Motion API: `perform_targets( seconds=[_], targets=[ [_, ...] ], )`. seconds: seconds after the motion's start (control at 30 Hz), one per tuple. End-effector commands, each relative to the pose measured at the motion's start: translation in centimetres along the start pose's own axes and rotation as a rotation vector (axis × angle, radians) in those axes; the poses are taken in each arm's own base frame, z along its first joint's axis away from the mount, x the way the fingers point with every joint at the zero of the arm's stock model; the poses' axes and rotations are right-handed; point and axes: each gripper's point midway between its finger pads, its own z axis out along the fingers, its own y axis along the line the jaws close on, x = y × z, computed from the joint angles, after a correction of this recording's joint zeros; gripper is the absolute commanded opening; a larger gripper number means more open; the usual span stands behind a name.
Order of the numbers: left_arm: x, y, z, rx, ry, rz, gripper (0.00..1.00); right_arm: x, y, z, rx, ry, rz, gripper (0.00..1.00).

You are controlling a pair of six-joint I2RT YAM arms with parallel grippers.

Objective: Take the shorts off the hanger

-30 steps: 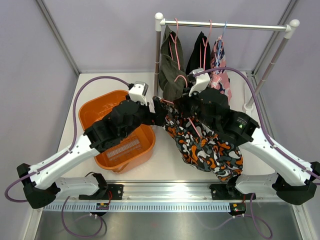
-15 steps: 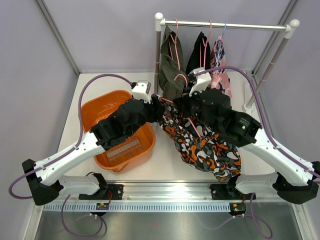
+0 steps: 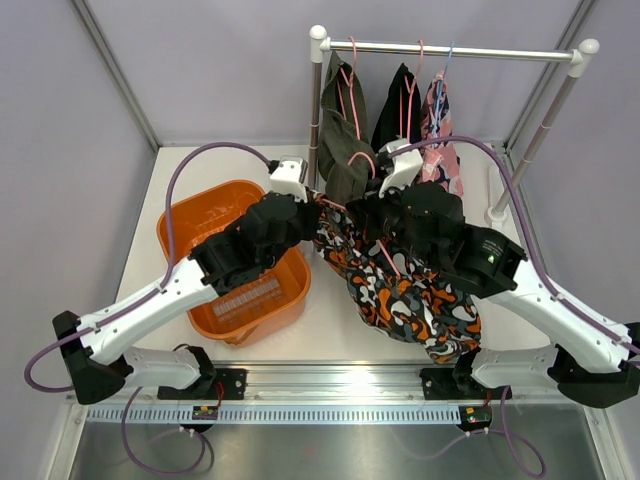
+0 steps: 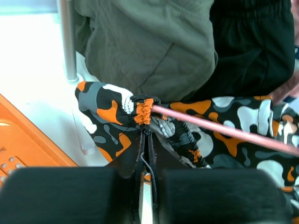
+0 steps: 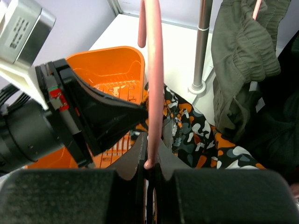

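The camouflage shorts (image 3: 410,300) hang off a pink hanger (image 3: 385,258) held over the table between the arms. My left gripper (image 3: 318,212) is shut on the shorts' waistband; the left wrist view shows the elastic band (image 4: 142,112) pinched at the hanger's end (image 4: 224,131). My right gripper (image 3: 372,212) is shut on the pink hanger (image 5: 153,84) near its hook. The olive shorts (image 3: 342,130), the black shorts (image 3: 398,110) and the pink patterned shorts (image 3: 440,130) hang on the rack (image 3: 450,48).
An orange basket (image 3: 235,260) stands left of the camouflage shorts, under my left arm. The rack's posts (image 3: 316,120) stand at the back; its right post (image 3: 540,130) leans near the right wall.
My left gripper has moved a little right and back with the waistband. The camouflage shorts have shifted slightly with it. The right gripper holds the hanger nearly still.
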Motion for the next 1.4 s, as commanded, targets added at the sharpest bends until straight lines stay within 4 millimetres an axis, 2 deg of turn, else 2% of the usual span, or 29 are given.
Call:
perform_targets(
  seconds=[0.0,0.27,0.4,0.5,0.57,0.6,0.7,0.73,0.8,0.93,1.03,1.1,1.17,1.23,1.3,1.37],
  targets=[
    [-4.4,1.6,0.1,-0.101,-0.125,-0.024,0.0,-2.8,0.7,-2.5,-0.035,-0.079,0.027,0.0],
    [-5.2,7.9,2.0,-0.279,-0.097,-0.041,0.0,-3.3,0.9,-5.8,-0.104,-0.1,0.053,0.0],
    [-4.5,8.1,2.9,-0.264,-0.06,-0.044,0.0,-3.6,0.3,-6.8,-0.102,-0.122,0.06,0.0],
    [-3.7,6.1,2.9,-0.167,-0.027,-0.047,0.0,-4.4,-0.5,-7.2,-0.065,-0.155,0.05,0.0],
    [-3.6,4.5,2.2,-0.103,-0.019,-0.021,0.0,-5.2,-1.1,-7.2,-0.031,-0.185,0.041,0.0],
    [-3.4,3.0,1.7,-0.06,-0.015,-0.003,0.0,-5.9,-1.1,-7.3,-0.027,-0.209,0.042,0.0],
    [-3.5,0.2,-0.5,0.053,-0.015,0.042,0.0,-6.9,-2.0,-6.5,0.049,-0.244,0.012,0.0],
    [-2.9,-1.6,-1.4,0.124,0.001,0.07,0.0,-7.4,-2.6,-6.4,0.088,-0.262,0.01,0.0],
    [-2.3,-3.5,-3.2,0.199,0.015,0.1,0.0,-7.9,-2.7,-5.8,0.117,-0.281,-0.015,0.0],
    [-0.4,-6.0,-5.8,0.315,0.059,0.174,0.0,-9.3,-2.7,-5.0,0.155,-0.315,-0.032,0.0],
    [-0.1,-7.2,-7.8,0.386,0.053,0.198,0.0,-10.1,-3.0,-4.4,0.203,-0.336,-0.054,0.0],
    [-0.7,-7.5,-8.9,0.406,0.027,0.206,0.0,-11.1,-3.3,-4.3,0.242,-0.359,-0.079,0.0],
    [-2.2,-6.7,-9.2,0.371,-0.021,0.216,0.0,-11.8,-4.3,-4.0,0.323,-0.365,-0.132,0.0],
    [-4.0,-4.9,-9.3,0.271,-0.075,0.226,0.0,-13.2,-5.2,-4.9,0.381,-0.389,-0.134,0.0],
    [-7.2,-3.9,-10.1,0.211,-0.149,0.214,0.0,-14.5,-5.6,-6.0,0.388,-0.405,-0.138,0.0],
    [-10.3,-2.1,-10.9,0.105,-0.223,0.211,0.0,-15.3,-5.8,-7.2,0.371,-0.422,-0.12,0.0]
  ],
)
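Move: My left fingers are already nearly shut on the patterned shorts' waistband, at the hanger's left end, which lies about 2 cm ahead and 1 cm right of them. My right hand still holds the hanger near its hook. From that hand the same end is some 10 cm left, 2 cm ahead and 7 cm lower. From my left hand, the olive shorts hang about 15 cm ahead and 6 cm right, roughly level, and the orange box lies 20 cm left, 2 cm ahead and 27 cm below. Keeping the waistband pinched, my left hand swings about 6 cm forward and left, away from the hanger, then sweeps back some 15 cm and right, turning clockwise about 35 degrees, and finally rises and eases left. My right hand keeps the hanger and carries it back, right and up, then forward and higher, about 10 cm in all, tipping up and turning clockwise. ##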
